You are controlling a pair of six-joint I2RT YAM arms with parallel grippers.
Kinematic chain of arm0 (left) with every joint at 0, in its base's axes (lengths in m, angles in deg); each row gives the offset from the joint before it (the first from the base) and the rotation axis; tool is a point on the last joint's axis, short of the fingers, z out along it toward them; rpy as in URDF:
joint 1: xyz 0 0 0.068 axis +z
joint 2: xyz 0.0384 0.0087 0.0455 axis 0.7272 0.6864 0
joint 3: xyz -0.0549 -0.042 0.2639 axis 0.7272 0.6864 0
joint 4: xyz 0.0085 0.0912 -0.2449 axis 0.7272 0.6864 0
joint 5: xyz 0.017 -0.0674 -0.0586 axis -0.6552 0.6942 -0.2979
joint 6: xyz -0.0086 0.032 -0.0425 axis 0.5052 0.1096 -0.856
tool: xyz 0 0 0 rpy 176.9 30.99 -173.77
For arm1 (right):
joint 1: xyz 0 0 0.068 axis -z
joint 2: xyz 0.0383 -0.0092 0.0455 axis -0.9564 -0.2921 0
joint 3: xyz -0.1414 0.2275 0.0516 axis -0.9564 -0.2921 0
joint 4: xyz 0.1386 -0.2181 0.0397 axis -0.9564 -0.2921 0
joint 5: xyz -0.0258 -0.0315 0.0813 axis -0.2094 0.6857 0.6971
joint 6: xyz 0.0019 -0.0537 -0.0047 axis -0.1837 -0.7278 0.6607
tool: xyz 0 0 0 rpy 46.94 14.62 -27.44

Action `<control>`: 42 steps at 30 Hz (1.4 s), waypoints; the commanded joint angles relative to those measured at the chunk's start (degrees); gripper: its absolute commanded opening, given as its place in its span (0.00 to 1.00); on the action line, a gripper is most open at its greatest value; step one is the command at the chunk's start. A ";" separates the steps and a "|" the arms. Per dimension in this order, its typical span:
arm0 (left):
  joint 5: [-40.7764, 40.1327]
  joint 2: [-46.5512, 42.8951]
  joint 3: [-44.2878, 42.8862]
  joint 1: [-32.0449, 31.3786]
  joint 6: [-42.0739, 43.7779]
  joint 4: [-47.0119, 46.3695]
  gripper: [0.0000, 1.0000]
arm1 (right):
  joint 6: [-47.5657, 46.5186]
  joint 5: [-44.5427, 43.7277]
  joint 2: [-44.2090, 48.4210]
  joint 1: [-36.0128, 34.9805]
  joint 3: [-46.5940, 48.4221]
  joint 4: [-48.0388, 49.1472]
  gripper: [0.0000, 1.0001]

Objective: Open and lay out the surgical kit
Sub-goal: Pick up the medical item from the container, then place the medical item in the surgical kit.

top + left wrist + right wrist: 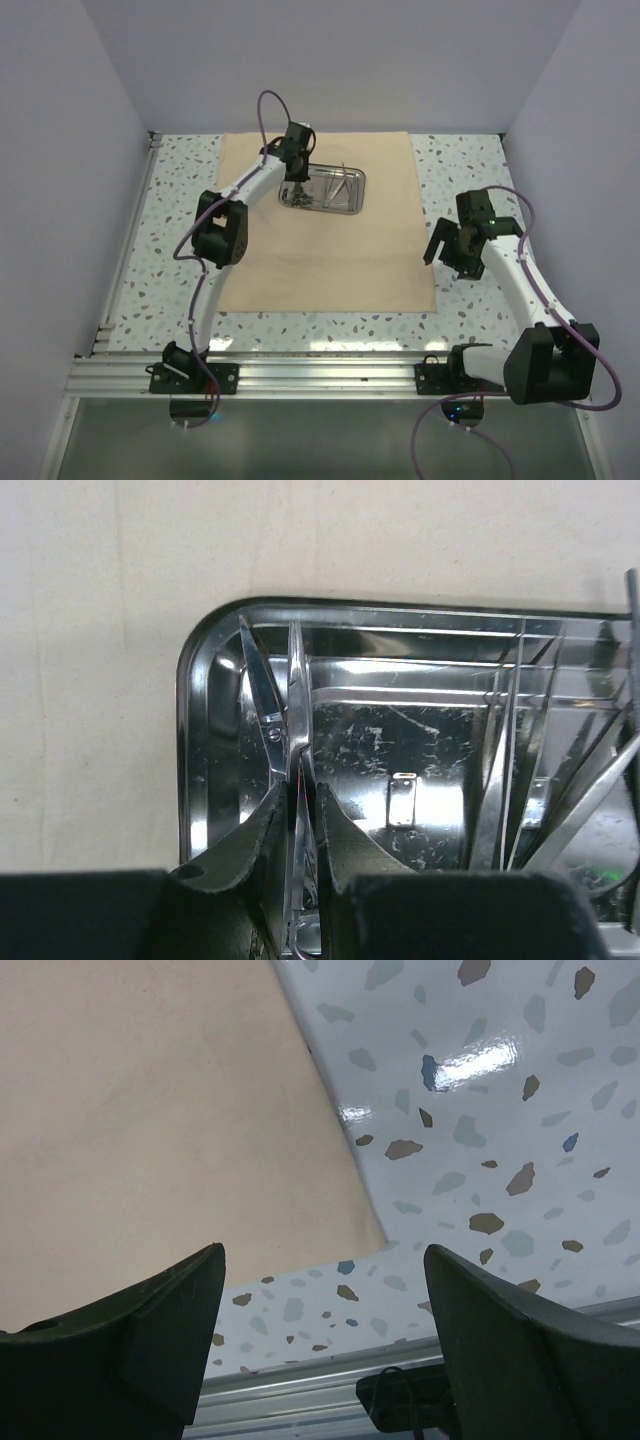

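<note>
The beige cloth wrap (pixel 320 250) lies spread flat on the table. On its far middle stands the shiny steel tray (pixel 358 195), with thin steel instruments lying in it. My left gripper (pixel 292 185) reaches down into the tray's left end. In the left wrist view its fingers (pixel 340 830) are shut on a pair of scissors (pixel 293 700), whose blades point away along the tray's left wall (pixel 190 680). More instruments (pixel 545 780) lie at the right of the tray. My right gripper (pixel 447 255) hovers open and empty off the cloth's right edge (pixel 150 1110).
The speckled white tabletop (pixel 480 1140) surrounds the cloth. An aluminium rail (pixel 320 375) with the arm bases runs along the near edge. White walls close in the back and both sides.
</note>
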 commanded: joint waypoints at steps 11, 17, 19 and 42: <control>-0.68 -10.04 -2.91 0.19 0.86 2.82 0.05 | 0.27 0.01 3.04 -0.07 -0.07 0.77 0.84; -2.35 -27.34 25.33 0.02 -1.16 -1.39 0.00 | 0.09 1.33 4.45 -0.07 -0.51 0.67 0.84; -2.70 -34.78 33.02 -0.07 -2.47 -3.50 0.00 | 0.09 2.03 4.54 -0.07 -1.38 1.46 0.84; -5.52 -52.85 71.65 -0.42 -9.87 -8.87 0.76 | -1.84 5.37 6.73 -0.60 -2.18 1.20 0.83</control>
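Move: I already hold the hemostat in my left hand, just off the tray floor. The bare cloth where it goes is about 27 cm back towards me, 12 cm to the left and 2 cm lower. The tray's middle is some 6 cm right and 1 cm back; the scissors lie 2 cm back and 1 cm left of my fingers, the other instruments about 11 cm right and 1 cm back. From my idle right hand, that cloth spot is roughly 48 cm left, 4 cm ahead and 8 cm below. Keeping my grip on the hemostat, I raise my left hand about 7 cm clear of the tray, then swing it back and left away from the tray, roughly 26 cm back and 12 cm left. I sink towards the bare cloth on the near left, tipping the fingers some 10 degrees more downwards with a slight counter-clockwise turn, and open them wide to let the hemostat go. ##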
